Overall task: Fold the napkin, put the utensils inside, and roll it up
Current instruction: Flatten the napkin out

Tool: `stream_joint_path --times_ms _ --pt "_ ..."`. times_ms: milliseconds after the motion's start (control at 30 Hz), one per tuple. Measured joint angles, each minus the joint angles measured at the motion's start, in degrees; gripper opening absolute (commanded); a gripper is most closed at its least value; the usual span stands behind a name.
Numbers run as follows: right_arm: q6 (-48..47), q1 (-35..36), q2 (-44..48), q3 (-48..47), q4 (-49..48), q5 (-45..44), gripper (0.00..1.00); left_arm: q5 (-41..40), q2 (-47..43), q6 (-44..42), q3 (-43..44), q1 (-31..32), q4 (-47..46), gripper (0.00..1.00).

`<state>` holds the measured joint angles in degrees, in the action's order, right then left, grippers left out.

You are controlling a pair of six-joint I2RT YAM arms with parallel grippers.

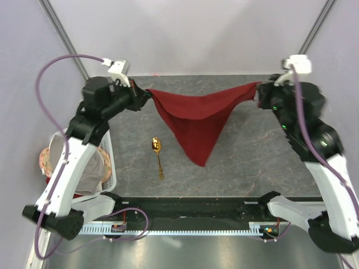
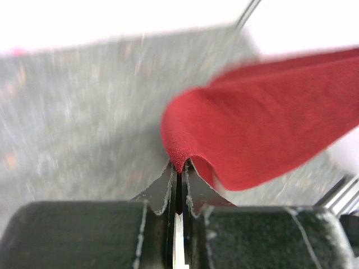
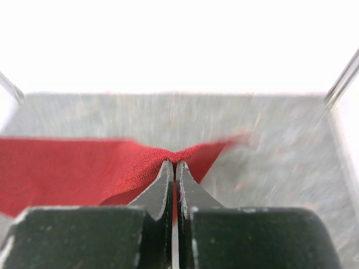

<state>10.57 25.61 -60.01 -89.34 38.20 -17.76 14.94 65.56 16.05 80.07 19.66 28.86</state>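
The dark red napkin [image 1: 199, 117] hangs stretched between both arms above the far half of the table, sagging to a point near the middle. My left gripper [image 1: 148, 95] is shut on its left corner [image 2: 178, 159]. My right gripper [image 1: 258, 89] is shut on its right corner [image 3: 174, 157]. A gold spoon [image 1: 158, 154] lies on the table below and left of the napkin's hanging tip, bowl toward the far side. No other utensils are in view.
A white basket [image 1: 110, 168] stands at the left table edge holding a grey-beige cloth [image 1: 76, 162]. A black rail [image 1: 190, 206] runs along the near edge between the arm bases. Frame posts rise at the far corners.
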Motion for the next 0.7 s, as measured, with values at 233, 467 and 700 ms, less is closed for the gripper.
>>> stream_joint_path --times_ms 233,467,700 --pt "-3.6 0.0 9.6 -13.6 -0.8 -3.7 0.00 0.1 -8.9 -0.1 8.6 1.0 -0.4 0.02" --pt "-5.6 0.0 9.1 -19.2 -2.0 -8.2 0.00 4.2 -9.1 -0.1 15.2 1.2 -1.1 0.02" --pt "-10.1 0.0 -1.9 -15.8 -5.0 -17.6 0.00 6.2 2.8 -0.3 18.2 1.2 -1.1 0.02"
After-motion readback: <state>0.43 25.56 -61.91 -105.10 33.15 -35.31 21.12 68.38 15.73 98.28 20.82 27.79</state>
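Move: Both hands already pinch the drooping napkin; its middle hangs about 17 cm to the left hand's right, 5 cm back and 18 cm lower. From the right hand that middle is some 17 cm left, 3 cm back and 24 cm down. The golden spoon lies on the table 9 cm back, 1 cm right and 37 cm below the left hand; the white basket stands about 25 cm left of that hand, 10 cm back and 32 cm lower. Still pinching, both hands whip the napkin some 17 cm up and back, then forward-down, the right spreading outward. ##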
